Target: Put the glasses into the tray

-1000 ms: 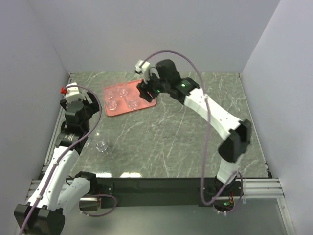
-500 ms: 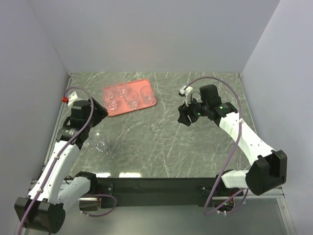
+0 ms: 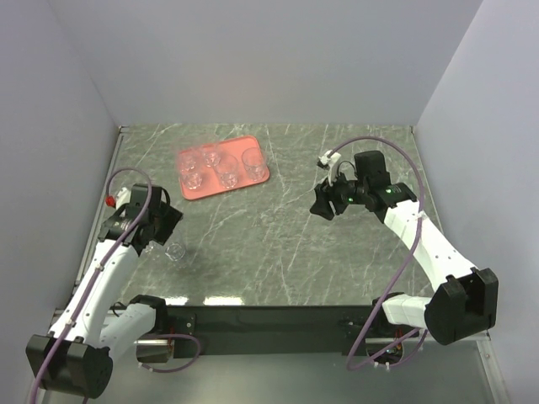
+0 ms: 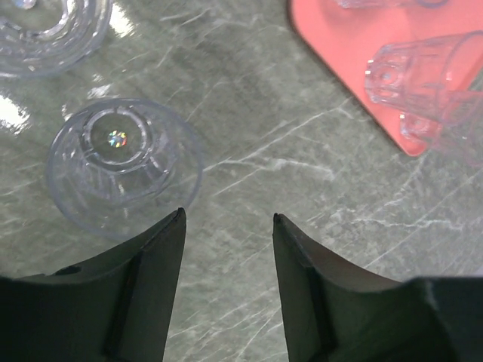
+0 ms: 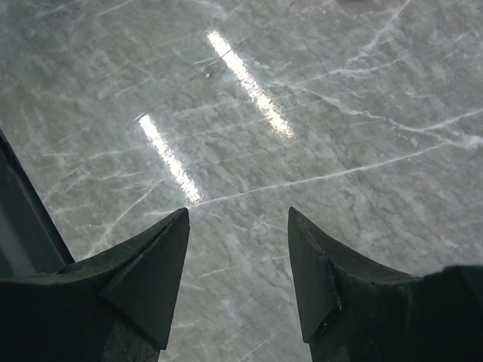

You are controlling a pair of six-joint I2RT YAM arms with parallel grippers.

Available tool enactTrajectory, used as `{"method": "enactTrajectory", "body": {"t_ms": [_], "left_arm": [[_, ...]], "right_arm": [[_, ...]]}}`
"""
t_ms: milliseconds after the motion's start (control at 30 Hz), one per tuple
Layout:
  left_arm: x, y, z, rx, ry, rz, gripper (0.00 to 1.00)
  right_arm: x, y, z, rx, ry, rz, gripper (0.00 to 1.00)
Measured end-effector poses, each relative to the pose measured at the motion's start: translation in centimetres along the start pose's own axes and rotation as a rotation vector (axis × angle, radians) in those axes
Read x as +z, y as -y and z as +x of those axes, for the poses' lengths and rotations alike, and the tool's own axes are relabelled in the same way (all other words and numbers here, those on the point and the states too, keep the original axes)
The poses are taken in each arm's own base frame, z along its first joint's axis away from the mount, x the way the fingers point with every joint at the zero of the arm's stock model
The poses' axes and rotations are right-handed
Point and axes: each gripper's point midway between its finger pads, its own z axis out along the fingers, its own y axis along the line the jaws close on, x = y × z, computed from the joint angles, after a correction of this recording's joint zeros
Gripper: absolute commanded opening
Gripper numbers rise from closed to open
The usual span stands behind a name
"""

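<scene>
The salmon-red tray [image 3: 263, 174] lies at the back left and holds several clear glasses [image 3: 227, 177]. Its corner [image 4: 339, 45] shows at the top right of the left wrist view, with a glass [image 4: 411, 72] standing on it. Two more glasses rest on the table near the left arm: one [image 4: 124, 162] just ahead and left of my left fingertips, another [image 4: 45, 30] beyond it. The nearer one [image 3: 174, 250] shows in the top view. My left gripper [image 3: 168, 220] [image 4: 229, 217] is open with only table between its fingers. My right gripper [image 3: 322, 204] [image 5: 238, 211] hangs open over bare table.
The grey marble tabletop [image 3: 278, 244] is walled at the back and both sides. A black rail [image 3: 269, 316] runs along the near edge by the arm bases. The right arm's cable [image 3: 396, 269] loops above the table's right half.
My right gripper has drawn back from the tray to the right middle of the table. My left gripper has dropped toward the loose glasses and its jaws have narrowed.
</scene>
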Motion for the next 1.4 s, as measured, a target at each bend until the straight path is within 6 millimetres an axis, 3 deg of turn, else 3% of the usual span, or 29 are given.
{"method": "enactTrajectory", "body": {"t_ms": [300, 433, 600, 667, 800, 833, 933, 1100, 1267, 1400], "left_arm": [[3.3, -3.0, 2.1, 0.014, -0.072, -0.162, 0.5], [4.0, -3.3, 2.5, 0.021, -0.082, -0.188, 0.47], [5.0, -3.3, 2.7, 0.026, -0.091, -0.208, 0.32], [5.5, -3.4, 2.9, 0.027, -0.097, -0.221, 0.2], [6.0, -3.0, 2.6, 0.036, -0.093, -0.219, 0.1], [6.0, -2.9, 2.6, 0.044, -0.095, -0.22, 0.01], [6.0, -2.7, 2.7, 0.081, -0.106, -0.204, 0.0], [5.8, -0.4, 2.5, 0.142, -0.12, -0.088, 0.0], [5.3, 4.4, 1.3, 0.155, -0.116, 0.041, 0.0], [6.4, 8.3, 0.9, 0.165, -0.132, 0.097, 0.0]], "right_arm": [[-0.1, 0.3, 0.3, 0.013, 0.002, 0.001, 0.62], [-0.1, 0.3, 0.3, 0.014, 0.004, 0.0, 0.62], [-0.1, 0.4, 0.3, 0.015, 0.004, 0.001, 0.62], [-0.2, 0.4, 0.3, 0.014, 0.004, 0.001, 0.62], [-0.2, 0.4, 0.3, 0.014, 0.004, 0.003, 0.61], [-0.2, 0.5, 0.3, 0.014, 0.004, 0.004, 0.61], [-0.3, 0.5, 0.3, 0.013, 0.006, 0.007, 0.61], [-0.4, 0.5, 0.4, 0.011, 0.01, 0.01, 0.61], [-0.5, 0.6, 0.4, 0.009, 0.011, 0.013, 0.61], [-0.6, 0.6, 0.4, 0.011, 0.012, 0.016, 0.61]]}}
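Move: The glass to be taken stands below the left hand, its middle about 3 cm back, 2 cm left and 10 cm down. The other loose glass is roughly 8 cm to the left of that glass and 1 cm farther out. From the left hand the tray's middle is some 22 cm ahead, 12 cm right and 15 cm below. From the right hand, the glass to be taken is about 43 cm left, 7 cm back and 14 cm down. The left fingers shut on the near glass's wall at its front side, one finger inside the rim and one outside, after sinking about 7 cm nearly straight down with the tips tilting steeper. Keeping the pinch, the hand then lifts and swings forward and somewhat right towards the tray, some 10 cm across and 6 cm up, tilting back and turning a little clockwise. ##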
